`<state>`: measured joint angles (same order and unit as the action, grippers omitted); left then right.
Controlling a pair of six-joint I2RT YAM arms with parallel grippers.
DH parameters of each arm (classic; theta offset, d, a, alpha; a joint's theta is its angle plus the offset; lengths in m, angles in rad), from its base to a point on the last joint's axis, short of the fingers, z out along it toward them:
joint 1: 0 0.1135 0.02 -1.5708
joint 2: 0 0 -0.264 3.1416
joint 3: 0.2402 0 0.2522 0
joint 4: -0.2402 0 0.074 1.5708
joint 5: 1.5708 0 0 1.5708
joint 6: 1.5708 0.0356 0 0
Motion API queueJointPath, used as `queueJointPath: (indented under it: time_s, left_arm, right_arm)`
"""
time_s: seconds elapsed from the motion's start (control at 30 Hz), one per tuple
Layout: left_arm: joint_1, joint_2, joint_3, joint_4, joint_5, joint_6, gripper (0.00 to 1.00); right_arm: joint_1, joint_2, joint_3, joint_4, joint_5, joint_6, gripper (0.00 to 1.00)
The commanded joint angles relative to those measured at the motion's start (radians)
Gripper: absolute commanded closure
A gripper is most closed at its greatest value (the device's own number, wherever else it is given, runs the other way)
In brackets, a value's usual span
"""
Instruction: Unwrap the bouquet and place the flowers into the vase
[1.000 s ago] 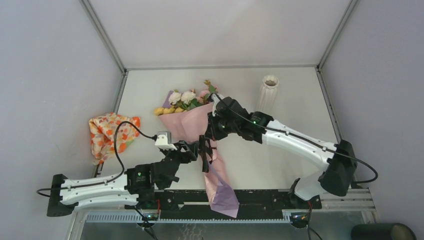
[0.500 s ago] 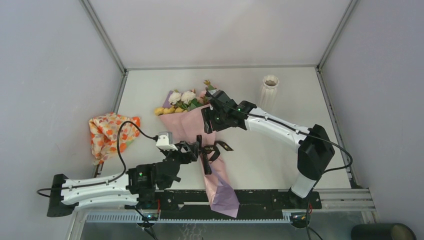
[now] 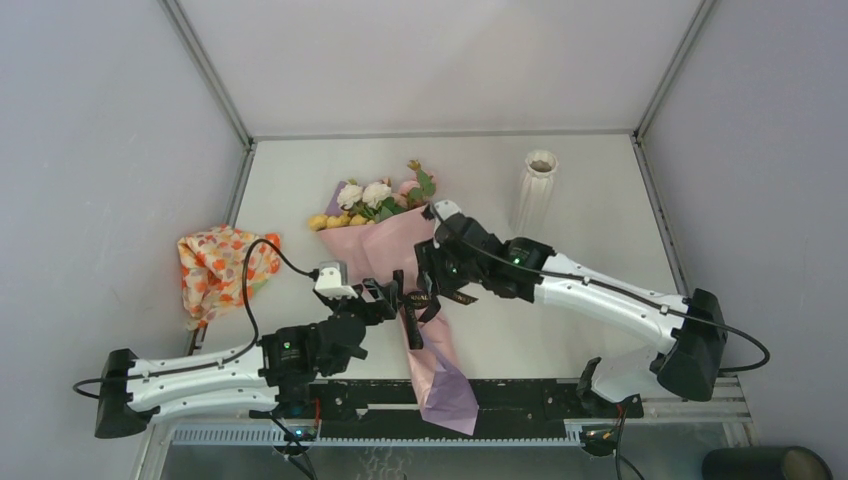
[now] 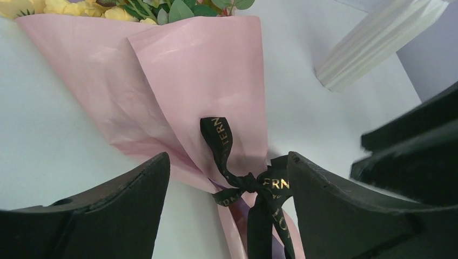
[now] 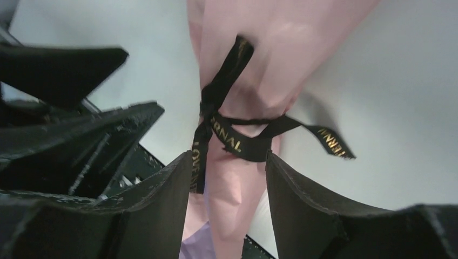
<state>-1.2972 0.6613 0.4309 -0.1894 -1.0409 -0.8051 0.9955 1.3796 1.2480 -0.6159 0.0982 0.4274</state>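
The bouquet [image 3: 385,245] lies on the table, a pink and lilac paper cone with its flowers [image 3: 375,198] at the far end. A black ribbon [image 4: 246,183] with gold letters is knotted round the narrow waist. My left gripper [image 4: 228,159] is open, one finger on each side of the knot, touching nothing. From the right, my right gripper [image 5: 227,156] hangs open over the same waist, just above the ribbon [image 5: 237,143], with pink paper between its fingers. The white ribbed vase [image 3: 537,188] stands upright at the back right, also seen as the vase [image 4: 378,43] in the left wrist view.
An orange floral-patterned cloth [image 3: 220,268] is bunched at the left wall. The bouquet's lilac paper tail [image 3: 445,385] overhangs the near rail. Both grippers crowd the same spot, the right gripper's fingers [image 4: 410,145] close beside the left one.
My right gripper has opened, swung up toward the flowers and come back down over the ribbon. One ribbon end now trails to the right. The left jaws widened slightly.
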Motion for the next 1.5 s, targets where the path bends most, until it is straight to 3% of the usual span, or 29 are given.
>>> queueJointPath:
  time_s: [0.0,0.3,0.8,1.07,1.2,1.3,1.47]
  left_arm:
    - [0.007,0.003,0.023,-0.002,-0.002,-0.017,0.16]
    - [0.009,-0.021,0.02,-0.036,-0.002,-0.043,0.16]
    - [0.008,-0.015,0.011,-0.05,-0.007,-0.06,0.16]
    - [0.008,-0.016,0.006,-0.051,-0.009,-0.063,0.16]
    - [0.01,-0.014,0.006,-0.051,-0.007,-0.064,0.16]
    - [0.01,-0.017,0.006,-0.054,-0.007,-0.065,0.16]
    - [0.01,-0.027,-0.002,-0.059,-0.011,-0.074,0.16]
  right_arm:
    - [0.034,0.016,-0.085,0.059,0.002,0.052,0.4]
    - [0.035,0.104,-0.119,0.132,-0.022,0.059,0.4]
    - [-0.022,0.145,-0.118,0.188,-0.079,0.04,0.6]
    - [-0.009,0.154,-0.118,0.194,-0.139,0.062,0.5]
    - [0.006,0.173,-0.119,0.201,-0.134,0.072,0.51]
    - [0.008,0.185,-0.118,0.207,-0.137,0.081,0.55]
    - [0.01,0.177,-0.119,0.208,-0.122,0.088,0.76]
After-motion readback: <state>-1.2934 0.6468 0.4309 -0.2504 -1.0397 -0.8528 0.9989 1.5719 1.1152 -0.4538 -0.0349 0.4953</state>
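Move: The black ribbon's loop lies about 10 cm below the open right hand, 2 cm back and 2 cm to its left. The ribbon's knot sits some 3 cm farther left than the loop, level with it; the loose ribbon end lies about 5 cm right of the hand, 1 cm back. The flowers are roughly 16 cm ahead and 11 cm left, at ribbon height. From the left hand the loop is about 5 cm right, 1 cm ahead and 7 cm below. The ribbon's loop beside the knot is reached from above by the right hand, which drops fast by about 8 cm, easing slightly back, then hovers and works a little left and down again, about 10 cm lower in all. Its wrist tips some 10 degrees further down while the fingers close about halfway, with a brief reopening, bringing the tips around the black band. ##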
